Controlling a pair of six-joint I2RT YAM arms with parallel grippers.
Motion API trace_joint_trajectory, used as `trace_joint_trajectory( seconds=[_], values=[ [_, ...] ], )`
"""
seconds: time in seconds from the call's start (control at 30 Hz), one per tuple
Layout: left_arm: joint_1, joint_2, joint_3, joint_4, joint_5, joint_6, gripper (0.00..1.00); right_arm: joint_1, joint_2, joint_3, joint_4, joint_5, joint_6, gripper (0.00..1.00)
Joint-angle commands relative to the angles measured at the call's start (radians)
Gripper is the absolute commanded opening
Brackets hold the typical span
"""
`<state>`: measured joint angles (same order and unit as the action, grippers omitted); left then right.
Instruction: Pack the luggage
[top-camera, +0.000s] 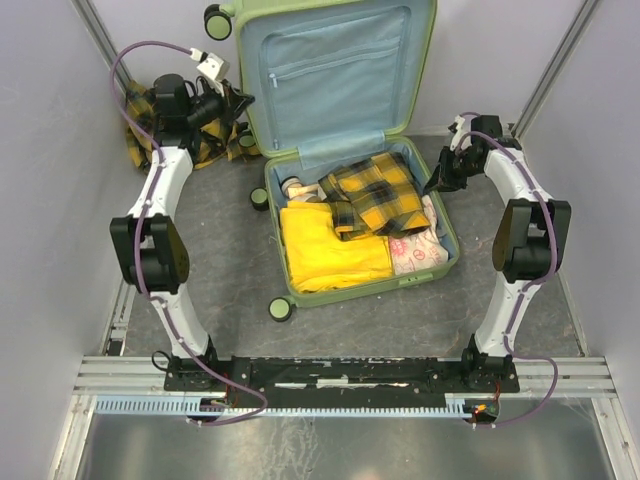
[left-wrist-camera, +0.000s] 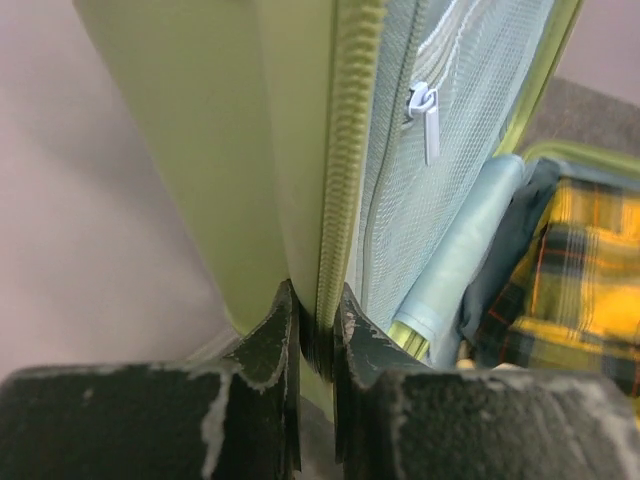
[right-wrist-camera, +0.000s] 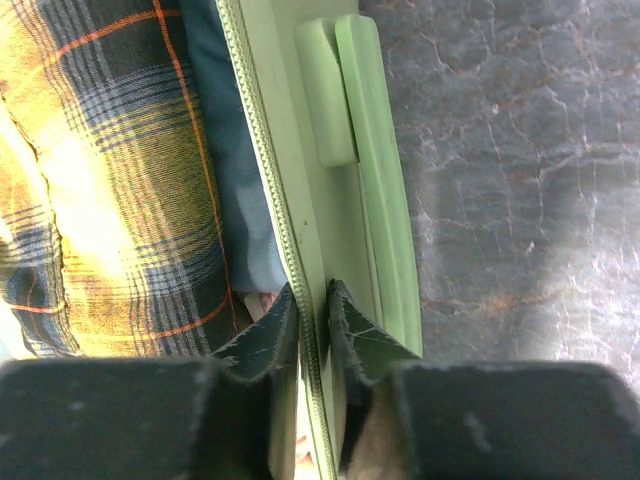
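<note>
The luggage (top-camera: 410, 60) is a lime-green hard-shell suitcase lying open, its lid standing up at the back with the light blue lining and zip pocket facing me. The base holds a yellow plaid garment (top-camera: 375, 195), a folded yellow cloth (top-camera: 325, 250) and a pink patterned cloth (top-camera: 420, 250). My left gripper (top-camera: 237, 105) is shut on the lid's left zipper edge (left-wrist-camera: 345, 150), one finger on each side in the left wrist view (left-wrist-camera: 318, 303). My right gripper (top-camera: 441, 182) is shut on the base's right rim (right-wrist-camera: 300, 200), pinching the zipper edge (right-wrist-camera: 312, 297) beside the side handle (right-wrist-camera: 340, 90).
A second plaid cloth (top-camera: 135, 140) lies bunched on the dark table behind the left arm. Small wheels (top-camera: 281, 309) stick out of the suitcase's left side. Grey walls close in on both sides, and the arm bases stand on a rail (top-camera: 340, 375) at the near edge.
</note>
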<state>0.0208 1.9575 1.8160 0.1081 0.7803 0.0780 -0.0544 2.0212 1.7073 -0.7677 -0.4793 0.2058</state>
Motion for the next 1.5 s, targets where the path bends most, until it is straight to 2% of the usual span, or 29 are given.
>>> trace_joint_trajectory(
  seconds=[0.0,0.17,0.3,0.53,0.87,1.07,1.13,1.17,1.2,1.33,1.4,1.47],
  values=[
    [-0.055,-0.192,-0.128,-0.080,0.227,0.248,0.03,0.006,0.017,0.051,0.219,-0.088,0.063,0.27],
    [-0.056,-0.326,-0.290,-0.241,0.230,0.478,0.03,-0.067,-0.032,0.052,0.177,-0.153,0.051,0.43],
    [-0.059,-0.428,-0.438,-0.350,0.222,0.669,0.03,-0.122,-0.078,0.033,0.121,-0.173,0.016,0.50],
    [-0.075,-0.584,-0.648,-0.440,0.196,0.875,0.03,-0.166,-0.132,-0.007,0.036,-0.224,-0.021,0.50],
    [-0.126,-0.747,-0.858,-0.647,0.146,1.184,0.03,-0.172,-0.186,-0.081,-0.006,-0.220,-0.065,0.50],
    [-0.180,-0.835,-0.988,-0.715,0.088,1.357,0.03,-0.182,-0.188,-0.078,-0.030,-0.209,-0.093,0.50],
    [-0.208,-0.852,-1.018,-0.758,0.057,1.423,0.10,-0.185,-0.188,-0.078,-0.038,-0.204,-0.100,0.50],
    [-0.228,-0.862,-1.041,-0.786,0.017,1.469,0.19,-0.186,-0.188,-0.078,-0.042,-0.201,-0.105,0.50],
    [-0.244,-0.877,-1.063,-0.816,-0.007,1.516,0.33,-0.188,-0.188,-0.077,-0.047,-0.197,-0.112,0.50],
    [-0.264,-0.950,-1.157,-0.844,-0.073,1.633,0.60,-0.197,-0.190,-0.078,-0.074,-0.176,-0.150,0.49],
    [-0.268,-0.976,-1.192,-0.869,-0.116,1.696,0.69,-0.205,-0.191,-0.080,-0.090,-0.166,-0.168,0.49],
    [-0.271,-0.987,-1.213,-0.897,-0.155,1.739,0.71,-0.213,-0.195,-0.085,-0.108,-0.160,-0.183,0.49]
  ],
)
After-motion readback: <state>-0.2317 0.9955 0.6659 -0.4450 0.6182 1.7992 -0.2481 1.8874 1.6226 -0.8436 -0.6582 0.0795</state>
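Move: The left hand grips the upper left edge of the luggage's open lid. The base the lid must come down on has its middle about 20 cm back, 25 cm right and 27 cm below; in it, the yellow cloth lies some 27 cm back, 18 cm right and 25 cm below, the plaid shirt 14 cm back, 29 cm right and 24 cm below. The right hand is on the base's right rim, the base's middle about 17 cm left and 9 cm back, 5 cm lower. Keeping its pinch on the lid's left edge, the left hand draws it about 29 cm back towards the bases and then increasingly down, some 18 cm in all, over the packed base, rolling its left side up by about 65 degrees as it also swings clockwise, and opens near the bottom to let go of the lid. Meanwhile the right hand opens off the base's right rim, goes first a little forward, then up and right clear of the swinging lid, and eases back to finish about 6 cm right, 4 cm higher and 4 cm back, open beside the luggage. ##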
